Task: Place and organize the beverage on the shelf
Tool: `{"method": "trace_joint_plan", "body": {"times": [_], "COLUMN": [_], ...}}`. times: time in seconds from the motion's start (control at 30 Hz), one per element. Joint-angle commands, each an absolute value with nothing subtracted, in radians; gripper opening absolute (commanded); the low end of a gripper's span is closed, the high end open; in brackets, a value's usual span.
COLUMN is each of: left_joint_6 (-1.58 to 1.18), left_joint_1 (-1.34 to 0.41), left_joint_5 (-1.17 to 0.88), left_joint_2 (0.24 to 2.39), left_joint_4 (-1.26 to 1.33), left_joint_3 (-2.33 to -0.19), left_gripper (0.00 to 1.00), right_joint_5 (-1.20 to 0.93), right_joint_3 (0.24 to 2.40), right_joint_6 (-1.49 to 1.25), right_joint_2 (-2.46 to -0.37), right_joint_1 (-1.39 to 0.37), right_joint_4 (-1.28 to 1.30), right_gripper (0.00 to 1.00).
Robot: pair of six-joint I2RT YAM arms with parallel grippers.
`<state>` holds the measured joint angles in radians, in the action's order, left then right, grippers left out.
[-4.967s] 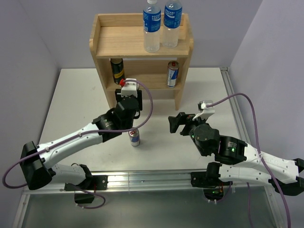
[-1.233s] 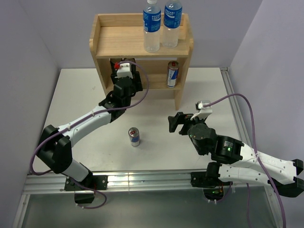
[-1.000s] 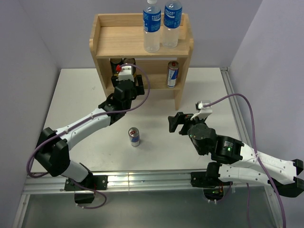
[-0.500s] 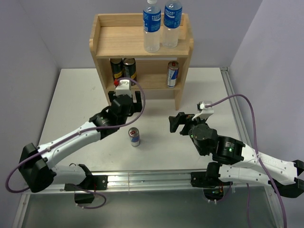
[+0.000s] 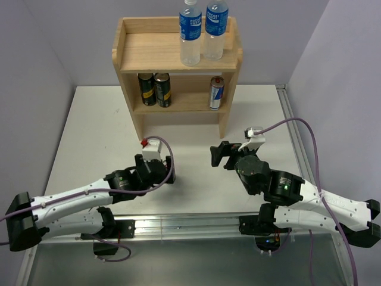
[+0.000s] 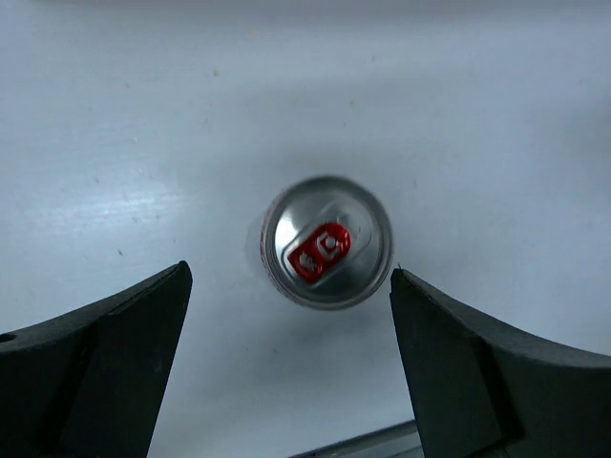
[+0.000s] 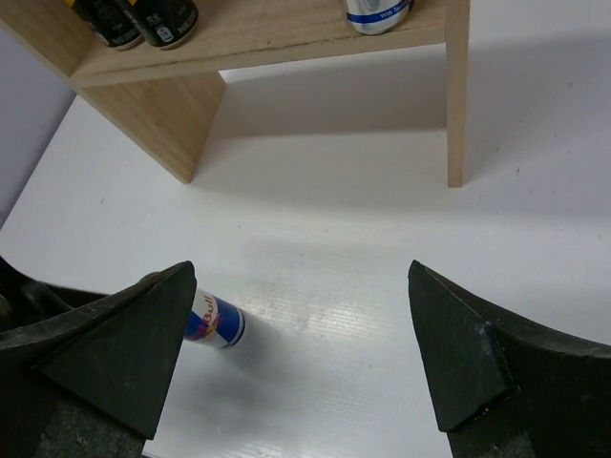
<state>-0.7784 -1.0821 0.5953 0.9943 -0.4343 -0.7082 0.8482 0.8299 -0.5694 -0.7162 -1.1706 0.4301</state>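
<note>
A blue and silver beverage can (image 6: 327,241) stands upright on the white table, its red tab seen from straight above in the left wrist view. My left gripper (image 6: 288,272) hangs over it, open, a finger on each side and apart from it. In the top view that gripper (image 5: 165,174) hides the can. The right wrist view shows the can's side (image 7: 214,321) at lower left. My right gripper (image 5: 217,155) is open and empty, to the right of the can. The wooden shelf (image 5: 156,50) stands at the back.
Two water bottles (image 5: 190,33) stand on the shelf's top board at the right. On the lower tier are two dark cans (image 5: 155,89) side by side at the left and a blue and silver can (image 5: 216,92) at the right. A metal rail (image 5: 190,223) runs along the near edge.
My left arm has drawn back from the shelf, leaving a second dark can beside the first on the lower tier. Its open gripper now hangs over the can on the table. The right arm is still.
</note>
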Motion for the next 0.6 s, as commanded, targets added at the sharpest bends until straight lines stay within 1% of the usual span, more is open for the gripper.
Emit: {"method": "trace_joint_plan", "body": {"times": [0.0, 0.17, 0.27, 0.4, 0.57], "left_joint_6": [-0.887, -0.940, -0.965, -0.985, -0.993], "left_joint_1": [-1.141, -1.245, -1.278, -1.287, -1.287], "left_joint_5": [0.603, 0.737, 0.805, 0.879, 0.963], "left_joint_2": [1.046, 1.198, 1.262, 1.296, 1.305], "left_joint_4": [-0.399, -0.374, -0.351, -0.281, -0.265], "left_joint_3": [-0.669, -0.707, -0.713, -0.684, -0.676], "left_gripper": [0.91, 0.93, 0.93, 0.92, 0.91], "right_joint_5": [0.865, 0.870, 0.879, 0.882, 0.882], "right_joint_3": [0.850, 0.848, 0.842, 0.836, 0.830], "right_joint_6": [-0.588, -0.600, -0.601, -0.604, -0.606], "right_joint_2": [-0.718, -0.703, -0.683, -0.673, -0.666], "right_joint_1": [-1.164, -1.164, -1.164, -1.164, -1.164], "right_joint_4": [0.400, 0.426, 0.436, 0.443, 0.451], "right_gripper": [0.99, 0.99, 0.99, 0.99, 0.99]}}
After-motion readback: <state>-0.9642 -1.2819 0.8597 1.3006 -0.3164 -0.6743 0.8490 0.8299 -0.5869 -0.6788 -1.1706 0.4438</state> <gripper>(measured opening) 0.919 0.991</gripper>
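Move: The last Red Bull can stands on the table just beyond the left hand point, about 2 cm ahead and 2 cm to its right, its middle some 7 cm below. Up on the middle shelf, about 12 cm above that hand, the right black can is roughly 25 cm ahead and 1 cm right, the left black can level with it and 6 cm farther left. From the right hand the Red Bull can lies about 23 cm left, 2 cm ahead and 20 cm below. The Red Bull can is what the left hand sinks beside: the hand drops about 7 cm from can-top height, sliding some 3 cm right and 2 to 3 cm back as it goes. It then turns forward and up by a centimetre or so towards the can, its left side rolled up about 10 degrees at most, fingers staying wide open; no touch can be made out. ##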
